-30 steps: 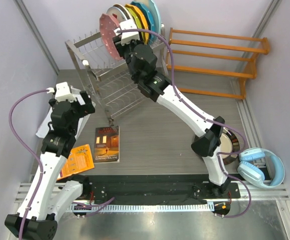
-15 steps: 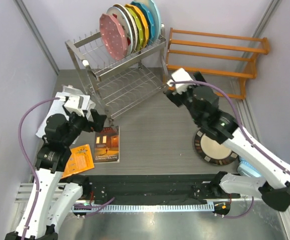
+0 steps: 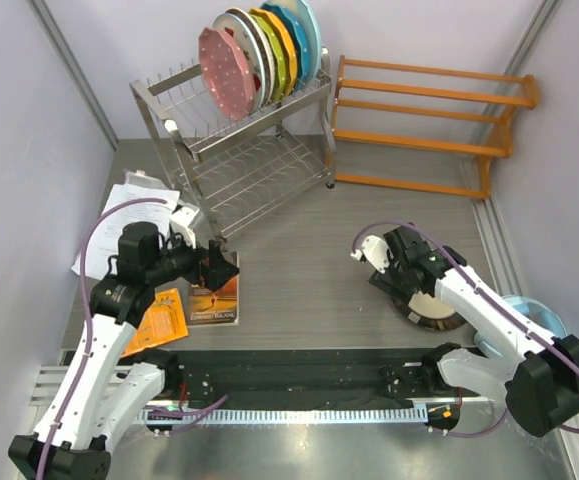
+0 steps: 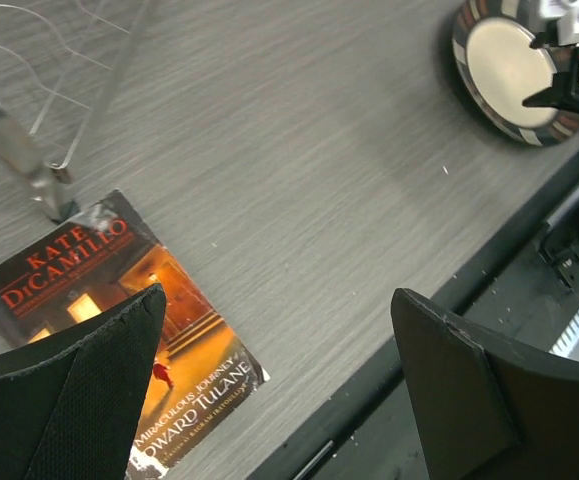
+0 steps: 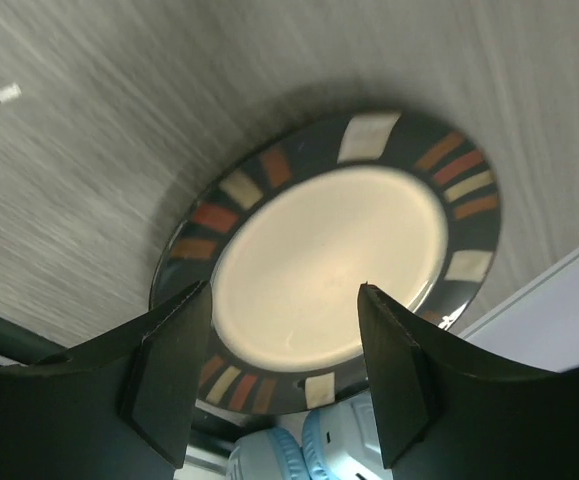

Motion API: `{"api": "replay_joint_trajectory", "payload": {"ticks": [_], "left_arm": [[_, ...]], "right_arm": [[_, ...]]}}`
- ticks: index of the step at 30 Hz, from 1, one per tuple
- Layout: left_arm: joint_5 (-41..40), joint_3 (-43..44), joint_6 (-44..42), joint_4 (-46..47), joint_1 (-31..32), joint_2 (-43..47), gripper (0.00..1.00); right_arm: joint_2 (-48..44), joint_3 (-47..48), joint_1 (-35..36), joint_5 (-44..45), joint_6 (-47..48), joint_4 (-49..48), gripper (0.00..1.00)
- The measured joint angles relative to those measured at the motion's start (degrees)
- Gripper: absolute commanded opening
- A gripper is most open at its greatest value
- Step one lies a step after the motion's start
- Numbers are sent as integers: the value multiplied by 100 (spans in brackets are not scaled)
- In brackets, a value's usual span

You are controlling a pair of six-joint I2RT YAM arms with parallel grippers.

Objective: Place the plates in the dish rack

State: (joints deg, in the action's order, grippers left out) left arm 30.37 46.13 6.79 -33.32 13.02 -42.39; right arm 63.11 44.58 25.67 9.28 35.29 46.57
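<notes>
The steel wire dish rack [image 3: 231, 150] stands at the back left. Several plates stand upright on its upper tier, the pink polka-dotted plate [image 3: 222, 70] in front. A dark brown-rimmed plate with a beige centre [image 3: 439, 310] [image 5: 334, 260] [image 4: 514, 62] lies flat on the table at the right. My right gripper [image 3: 416, 290] [image 5: 285, 292] hovers just above this plate, open, its fingers apart over the near rim and touching nothing. My left gripper [image 3: 214, 268] [image 4: 279, 300] is open and empty above a book.
A paperback book [image 3: 214, 288] [image 4: 109, 290] and an orange leaflet [image 3: 154, 320] lie near the left arm, white papers [image 3: 134, 195] behind them. Blue headphones [image 3: 529, 335] [image 5: 304, 450] sit right of the plate. An orange slatted shelf [image 3: 429, 115] stands at the back right.
My right arm left the rack's upper tier, where the pink plate stays, and swung down to the plate on the table. My left gripper moved right, over the book.
</notes>
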Motion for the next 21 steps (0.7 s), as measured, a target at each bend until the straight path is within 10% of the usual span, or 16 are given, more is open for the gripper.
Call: {"api": "replay_joint_trajectory", "payload": {"ticks": [9,16,21], "left_arm": [[129,-2,-127,-4,455,-295,93],[227,-2,-341,-107,905,-662,91],[251,-2,-496,-170,1226,-855,91]], "right_arm": [[-385,-1012,-833,-205,935,-245,63],[146,-1167,-1589,-455,1362,-820,24],[715,-1043,-1843,-557,1572,-1274,15]]}}
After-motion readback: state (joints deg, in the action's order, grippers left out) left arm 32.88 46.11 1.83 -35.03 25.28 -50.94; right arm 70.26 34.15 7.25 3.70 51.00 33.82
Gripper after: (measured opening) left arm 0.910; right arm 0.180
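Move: Below and to the right of the right hand, the dark-rimmed plate is centred about 8 cm right, 1 cm ahead and 8 cm down. The headphones sit some 24 cm right of the plate's middle and 12 cm nearer the base; the wooden rack's front rail is about 30 cm ahead of the right hand and 1 cm right, 6 cm lower. From the left hand that plate lies roughly 57 cm right, 2 cm ahead and 20 cm down. Sinking about 7 cm while sliding as far to the right, the right hand comes in over the plate, first easing back a little, then forward again. Its fingers close late, from two-thirds open to nearly shut, their tips seeming to touch the cream middle. The left hand, empty and wide open, moves some 5 cm right, also down and back, swinging clockwise about 15 degrees. ##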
